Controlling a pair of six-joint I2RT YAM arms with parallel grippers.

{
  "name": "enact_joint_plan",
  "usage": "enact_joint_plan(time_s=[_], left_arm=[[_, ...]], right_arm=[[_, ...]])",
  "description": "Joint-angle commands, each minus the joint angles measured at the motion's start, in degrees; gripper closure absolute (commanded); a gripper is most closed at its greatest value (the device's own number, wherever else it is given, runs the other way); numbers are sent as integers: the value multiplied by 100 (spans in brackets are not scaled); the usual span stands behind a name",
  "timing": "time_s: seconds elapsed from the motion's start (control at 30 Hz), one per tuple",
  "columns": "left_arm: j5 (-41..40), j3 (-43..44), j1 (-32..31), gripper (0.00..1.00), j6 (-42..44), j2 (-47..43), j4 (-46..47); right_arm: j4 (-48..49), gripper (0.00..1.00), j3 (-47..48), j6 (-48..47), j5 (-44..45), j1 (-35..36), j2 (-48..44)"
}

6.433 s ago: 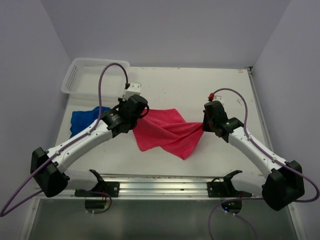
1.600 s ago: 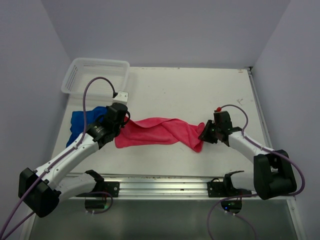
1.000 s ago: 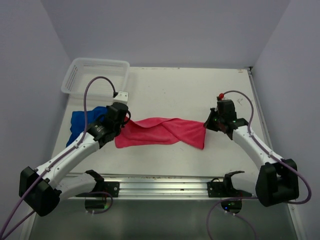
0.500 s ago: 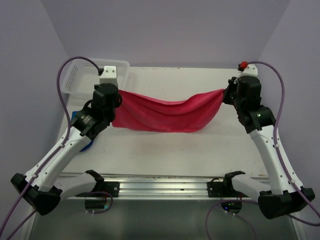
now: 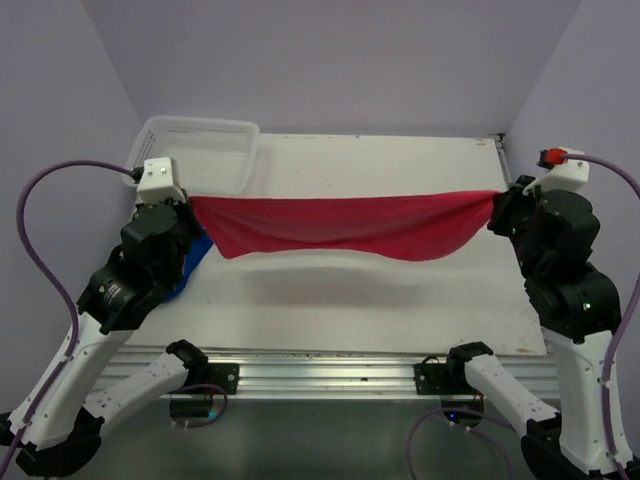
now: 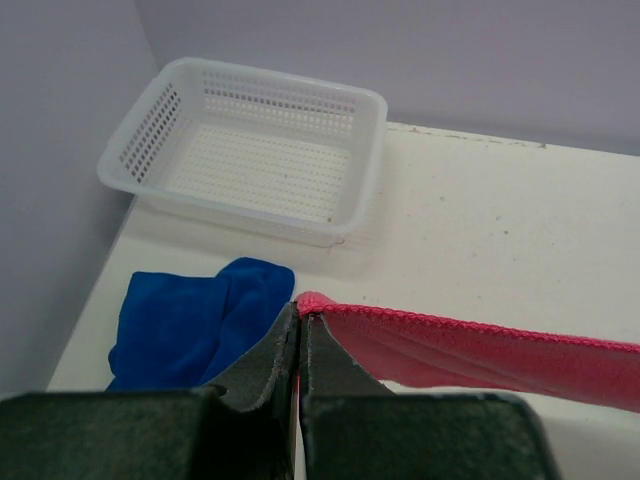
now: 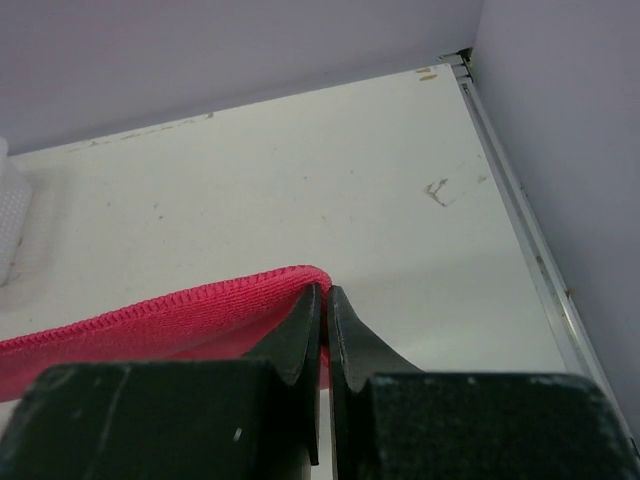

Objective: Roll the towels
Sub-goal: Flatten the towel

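Observation:
The pink-red towel [image 5: 340, 226] hangs stretched in the air between both arms, sagging a little in the middle above the table. My left gripper [image 5: 190, 200] is shut on its left corner [image 6: 312, 301]. On the far side, my right gripper [image 5: 494, 200] is shut on the right corner [image 7: 318, 275]. The blue towel [image 6: 195, 320] lies crumpled on the table at the left, below my left gripper; in the top view only a sliver of the blue towel [image 5: 198, 250] shows beside the left arm.
A white mesh basket [image 5: 205, 158] stands at the table's back left corner, seen also as the basket [image 6: 250, 150] in the left wrist view. Walls close in on the left, back and right. A metal rail [image 5: 320, 372] runs along the near edge.
Both arms have lifted the pink-red towel higher and pulled apart, so it went from a loose, lower sag to a taut span in the air.

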Motion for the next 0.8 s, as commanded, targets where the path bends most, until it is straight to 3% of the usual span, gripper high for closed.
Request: enact_joint_plan(time_s=[0.0, 0.17, 0.3, 0.4, 0.57, 0.77], left_arm=[[394, -40, 38, 100, -525, -274, -534], [851, -390, 47, 100, -982, -872, -815], [1263, -716, 38, 100, -1193, -934, -869], [1047, -1085, 38, 100, -1501, -820, -843], [563, -1708, 38, 100, -1940, -250, -265], [-211, -1456, 82, 100, -1775, 1296, 632]], right_arm=[[-840, 100, 498, -58, -5, -10, -302], [-1297, 100, 350, 171, -93, -10, -925], [-1229, 100, -429, 416, -339, -10, -1111], [-991, 100, -1099, 619, -164, -19, -998], [-1, 100, -1925, 742, 213, -10, -339], [1414, 100, -2269, 541, 618, -89, 1014]])
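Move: The left hand holds one upper corner of the red towel, with the bare table midway between the hands some 22 cm to its right, 5 cm back and 34 cm below. The blue towel lies about 12 cm to its left, 4 cm ahead and 34 cm down; the white basket is roughly 22 cm ahead, 8 cm left and 31 cm below. From the right hand, holding the other corner, that bare table is about 18 cm left, 5 cm back and 38 cm below. Back towards the base first, the right hand by about 7 cm and the left by 4, both arms then swing down and forward together, lowering the stretched red towel towards the bare table. Each sinks some 16 to 18 cm, fingers tipping down 20 to 25 degrees and staying shut on the corners. ##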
